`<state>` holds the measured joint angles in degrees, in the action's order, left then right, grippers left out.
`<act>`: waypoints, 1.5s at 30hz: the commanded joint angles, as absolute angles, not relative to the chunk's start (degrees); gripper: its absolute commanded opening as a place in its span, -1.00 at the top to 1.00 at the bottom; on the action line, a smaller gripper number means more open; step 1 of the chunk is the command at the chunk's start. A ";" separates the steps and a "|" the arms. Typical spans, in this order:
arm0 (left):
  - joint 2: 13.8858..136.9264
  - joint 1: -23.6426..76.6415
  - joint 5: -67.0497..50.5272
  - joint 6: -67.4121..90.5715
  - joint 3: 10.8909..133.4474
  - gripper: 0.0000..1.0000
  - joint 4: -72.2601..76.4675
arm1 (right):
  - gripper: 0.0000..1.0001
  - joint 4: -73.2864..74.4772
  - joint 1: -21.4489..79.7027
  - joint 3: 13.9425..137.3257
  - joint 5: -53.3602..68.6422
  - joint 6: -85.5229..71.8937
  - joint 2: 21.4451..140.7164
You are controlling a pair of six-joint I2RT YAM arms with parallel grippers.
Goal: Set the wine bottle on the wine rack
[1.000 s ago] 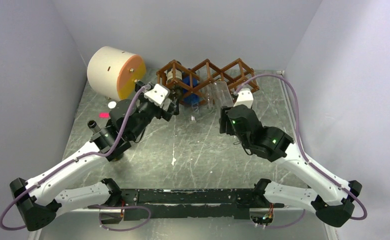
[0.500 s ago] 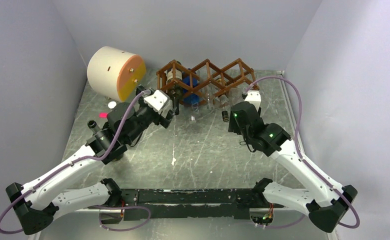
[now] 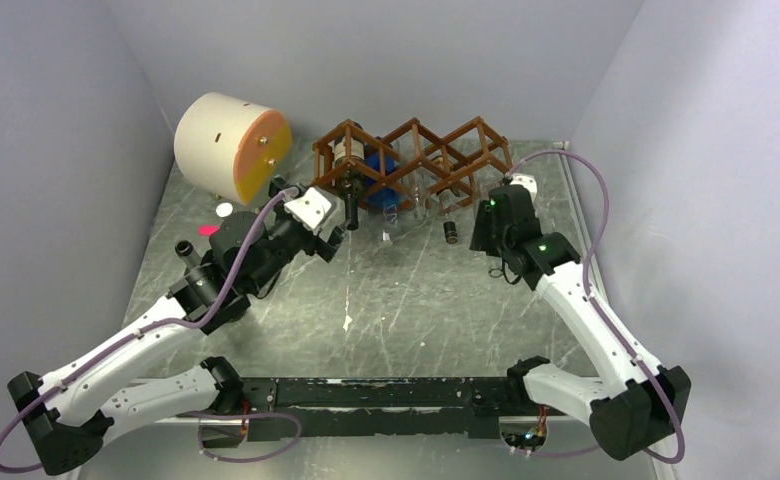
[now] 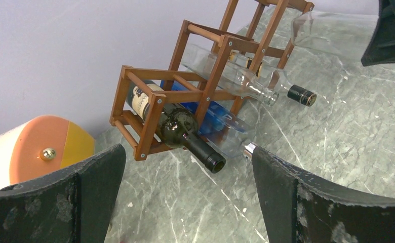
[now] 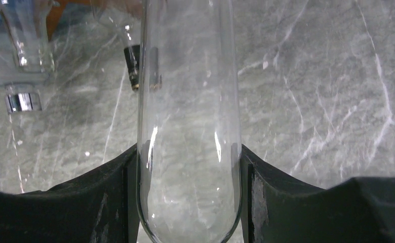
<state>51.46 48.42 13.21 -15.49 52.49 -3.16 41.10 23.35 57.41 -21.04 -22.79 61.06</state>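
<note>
The reddish-brown wine rack (image 3: 411, 160) stands at the back of the table and holds a dark green bottle (image 4: 185, 134), a blue-tinted bottle (image 4: 221, 121) and a clear black-capped bottle (image 4: 256, 86). My right gripper (image 3: 486, 212) is at the rack's right end, shut on a clear glass wine bottle (image 5: 189, 126). Both fingers press its rounded body near the end. That bottle (image 4: 332, 30) lies beside the rack's right cells. My left gripper (image 4: 185, 202) hangs open in front of the green bottle's neck, holding nothing.
A cream-and-orange cylinder (image 3: 231, 145) lies at the back left, close to the rack. A white disc (image 3: 224, 210) and a pink spot (image 3: 208, 230) mark the marbled tabletop (image 3: 396, 290). Grey walls close in on three sides.
My right arm has swung right and back toward the rack's right end, carrying the clear bottle. My left gripper has drawn back slightly, still open.
</note>
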 commanded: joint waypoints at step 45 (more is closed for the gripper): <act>50.17 48.17 8.18 -14.85 50.50 -0.96 -1.13 | 1.00 -9.90 8.91 54.30 -1.11 -8.43 82.94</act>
<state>50.26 48.42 9.78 -15.62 50.33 -2.83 -3.46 9.65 51.13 -2.81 -11.03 82.19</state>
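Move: The clear wine bottle is already in my right hand, its base pointing out towards the wine rack. The rack's rightmost cell lies about 22 cm straight ahead of this hand and some 6 cm lower. The black-capped bottle in the rack is roughly 17 cm ahead, 8 cm left and 12 cm down, with the upright-shouldered clear bottle about 6 cm farther left. From my left hand that cell lies about 24 cm ahead, 31 cm to the right and 21 cm below. I push my right hand forward about 14 cm, sinking some 4 cm on the way, and feed the wine bottle base first under the peak of the rack's rightmost cell. As it goes in I tip my fingers up roughly 15 degrees, bringing the bottle nearer to level, with a slight counter-clockwise turn, and I keep my grip on it. ##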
